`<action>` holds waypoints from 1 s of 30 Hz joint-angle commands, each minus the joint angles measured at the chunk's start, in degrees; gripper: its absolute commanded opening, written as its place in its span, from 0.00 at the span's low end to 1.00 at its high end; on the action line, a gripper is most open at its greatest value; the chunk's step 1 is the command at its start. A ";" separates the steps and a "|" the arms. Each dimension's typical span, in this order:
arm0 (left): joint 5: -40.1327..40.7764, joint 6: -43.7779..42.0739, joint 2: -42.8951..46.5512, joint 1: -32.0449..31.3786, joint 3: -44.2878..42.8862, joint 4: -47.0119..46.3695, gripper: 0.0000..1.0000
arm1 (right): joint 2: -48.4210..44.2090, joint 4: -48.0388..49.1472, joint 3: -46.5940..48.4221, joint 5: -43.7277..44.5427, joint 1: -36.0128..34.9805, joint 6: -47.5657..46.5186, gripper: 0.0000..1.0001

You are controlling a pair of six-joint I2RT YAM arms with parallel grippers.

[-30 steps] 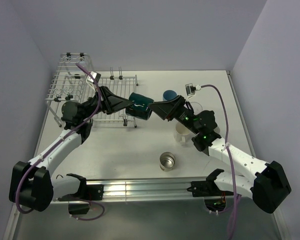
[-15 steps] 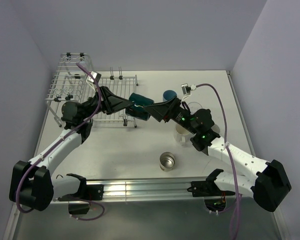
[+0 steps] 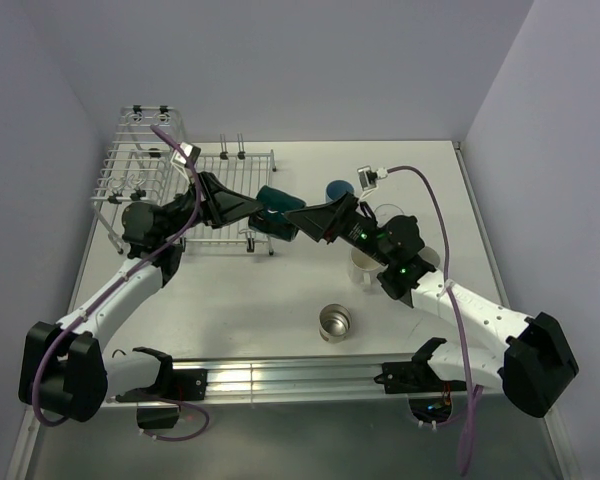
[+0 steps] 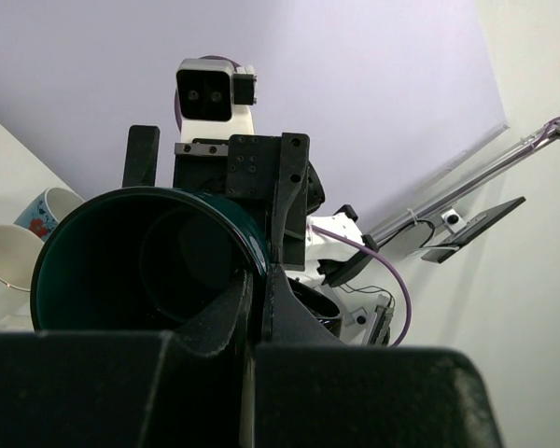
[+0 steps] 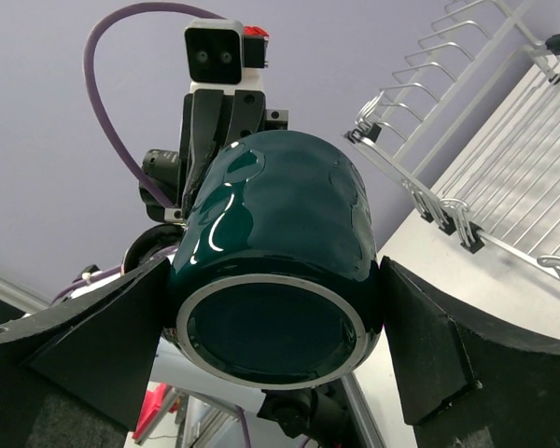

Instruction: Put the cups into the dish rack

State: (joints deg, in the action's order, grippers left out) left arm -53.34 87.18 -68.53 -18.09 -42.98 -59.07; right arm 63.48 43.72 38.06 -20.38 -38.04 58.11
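A dark teal mug (image 3: 277,200) hangs sideways above the table, just right of the dish rack (image 3: 140,180). My left gripper (image 3: 260,207) is shut on the mug's rim wall, one finger inside the mouth (image 4: 140,271). From the other side my right gripper (image 3: 288,218) has its wide-set fingers (image 5: 103,345) against both sides of the mug's base (image 5: 280,243). On the table stand a shiny steel cup (image 3: 334,322), a blue mug (image 3: 340,189) and a cream mug (image 3: 362,262), the last partly under my right arm.
The wire rack's tines and grid (image 5: 504,177) lie to the right in the right wrist view. A metal rail (image 3: 280,380) runs along the near edge between the arm bases. Purple cables loop off both wrists.
My right gripper has slid left until its fingers enclose the mug's base, and they have drawn in onto it. The left gripper and the mug have barely moved.
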 commanded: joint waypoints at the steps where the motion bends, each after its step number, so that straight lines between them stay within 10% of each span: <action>1: 2.10 -1.21 1.38 -0.55 -2.02 -5.27 0.00 | 1.20 0.75 3.16 -4.05 -0.98 1.92 0.40; 7: 2.80 -7.36 3.49 -0.55 -2.72 3.25 0.00 | 0.24 -1.62 4.30 -4.14 -0.98 2.19 0.00; 18: 5.35 -16.51 6.22 -0.63 -4.30 15.65 0.38 | -2.05 -5.23 6.06 -4.14 -1.07 2.01 0.00; 30: 10.52 -23.44 8.68 -0.63 -6.41 27.05 0.56 | -4.33 -7.16 5.88 -2.91 -0.89 1.22 0.00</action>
State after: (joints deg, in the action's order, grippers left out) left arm -47.51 69.10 -62.43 -18.70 -45.36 -36.34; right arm 62.26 33.23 40.45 -22.50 -38.39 59.42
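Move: The dark green mug hangs between the hands: its middle is about 4 cm right of the left hand, 1 cm back and 2 cm lower, and roughly 3 cm left and 1 cm ahead of the right. From the right hand, the blue cup stands about 8 cm ahead, 11 cm right and 20 cm below. From the left hand, the rack's flat part lies some 13 cm left, 6 cm ahead and 20 cm below. Left fingers open halfway, releasing the mug's wall; both hands sink about 1.5 cm, the right keeping its grip. ##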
